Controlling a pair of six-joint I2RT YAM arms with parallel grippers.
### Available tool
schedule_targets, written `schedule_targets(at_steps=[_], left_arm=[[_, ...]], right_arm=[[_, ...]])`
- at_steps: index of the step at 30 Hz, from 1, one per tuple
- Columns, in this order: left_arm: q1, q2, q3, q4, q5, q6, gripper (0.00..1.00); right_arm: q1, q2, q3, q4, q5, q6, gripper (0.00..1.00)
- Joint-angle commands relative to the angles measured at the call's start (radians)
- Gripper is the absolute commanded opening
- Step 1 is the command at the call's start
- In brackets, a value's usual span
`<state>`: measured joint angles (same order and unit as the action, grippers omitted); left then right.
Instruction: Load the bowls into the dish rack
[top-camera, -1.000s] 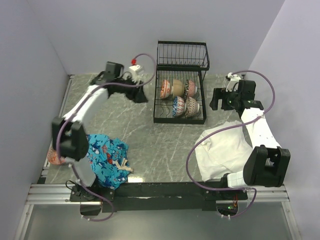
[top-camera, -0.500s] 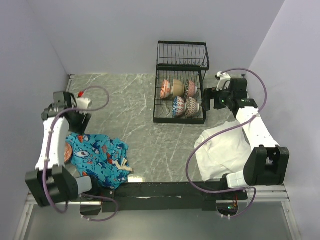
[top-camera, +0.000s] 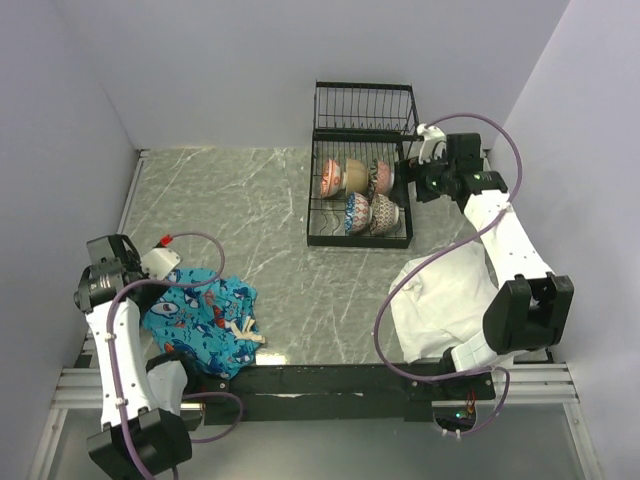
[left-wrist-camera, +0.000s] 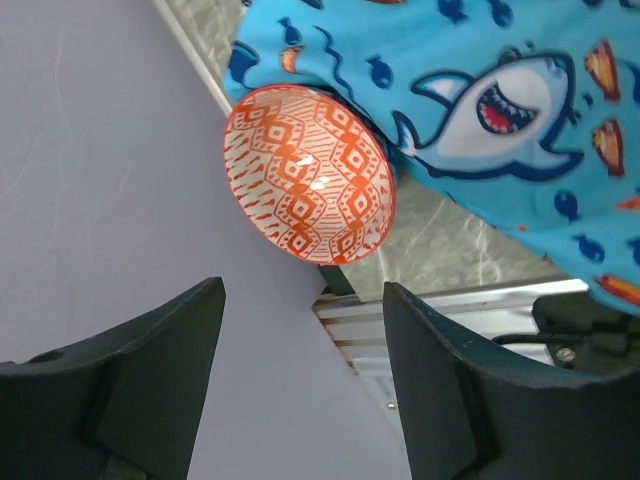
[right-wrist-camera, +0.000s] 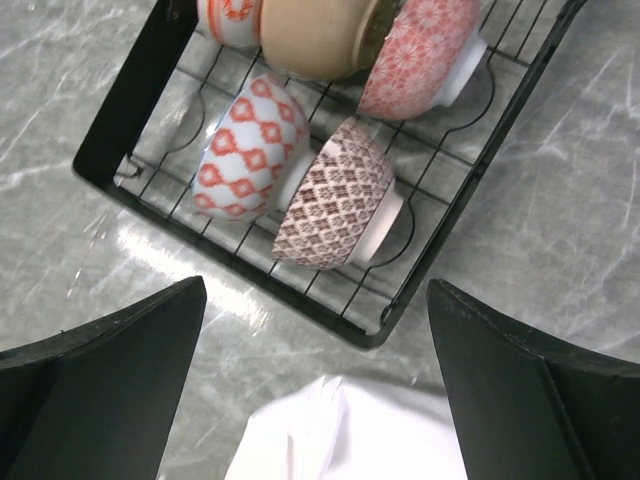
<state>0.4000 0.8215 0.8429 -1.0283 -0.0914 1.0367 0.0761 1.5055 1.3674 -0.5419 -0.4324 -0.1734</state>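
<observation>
The black wire dish rack (top-camera: 358, 240) stands at the back middle of the table, its raised basket tier (top-camera: 365, 108) behind it. Several patterned bowls lie on edge in its slotted base (right-wrist-camera: 140, 95), among them a diamond-pattern bowl (right-wrist-camera: 245, 150) and a brown-pattern bowl (right-wrist-camera: 335, 195). My right gripper (right-wrist-camera: 315, 290) hovers open above the rack's near right corner and appears beside it in the top view (top-camera: 415, 180). An orange-patterned bowl (left-wrist-camera: 308, 172) sits upright on the table by the left wall. My left gripper (left-wrist-camera: 302, 300) hangs open just short of it, holding nothing; from above it sits at the near left (top-camera: 100, 288).
A blue shark-print cloth (top-camera: 205, 310) lies bunched at the near left, touching the orange bowl in the left wrist view (left-wrist-camera: 500, 110). A white cloth (top-camera: 450, 300) is spread at the near right, by the right arm. The grey wall (left-wrist-camera: 90, 180) runs close along the bowl's left.
My left arm has swung from beside the rack back to the near left corner, over the orange bowl, its jaws widening slightly. My right gripper has moved up and left to the rack's right side.
</observation>
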Motion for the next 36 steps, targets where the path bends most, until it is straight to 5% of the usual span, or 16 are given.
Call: schedule_targets(at_steps=[1, 10, 22, 36], left_arm=[[0.054, 0.010, -0.007, -0.056, 0.084, 0.149, 0.70], [0.132, 0.163, 0.018, -0.062, 0.214, 0.137, 0.69], [0.131, 0.290, -0.067, 0.069, 0.151, 0.166, 0.64], [0.132, 0.407, -0.073, 0.123, 0.127, 0.111, 0.38]], right_arm=[[0.053, 0.030, 0.180, -0.223, 0.009, -0.034, 0.99], [0.102, 0.078, 0.372, -0.342, 0.078, -0.029, 0.99], [0.136, -0.021, 0.265, -0.325, 0.121, -0.021, 0.99], [0.136, 0.007, 0.268, -0.319, 0.127, -0.018, 0.99]])
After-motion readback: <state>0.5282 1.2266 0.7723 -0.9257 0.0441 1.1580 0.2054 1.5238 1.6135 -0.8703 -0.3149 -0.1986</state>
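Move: The orange bowl stands on the table below the left hand, its middle about 12 cm down, some 3 cm ahead and 5 cm to the left. The blue shark cloth spreads out beside the bowl on its right, the cloth's middle about 1 cm ahead of the left hand, 13 cm to its right and 15 cm down. From the right hand the orange bowl is far off, roughly 66 cm left, 21 cm back and 19 cm lower. The left hand sinks about 9 cm, almost straight down, onto the right-hand, near side of the orange bowl's rim, its wrist tipping some 20 degrees until the fingers point nearly straight down, and in the last part of the descent the part-open fingers close to about half their gap with the rim between them, one finger inside the bowl and one outside. Meanwhile the wide-open right hand rises about 6 cm over the dish rack and settles partway back down, ending some 3 cm farther left and 3 cm back, clear of the racked bowls. ##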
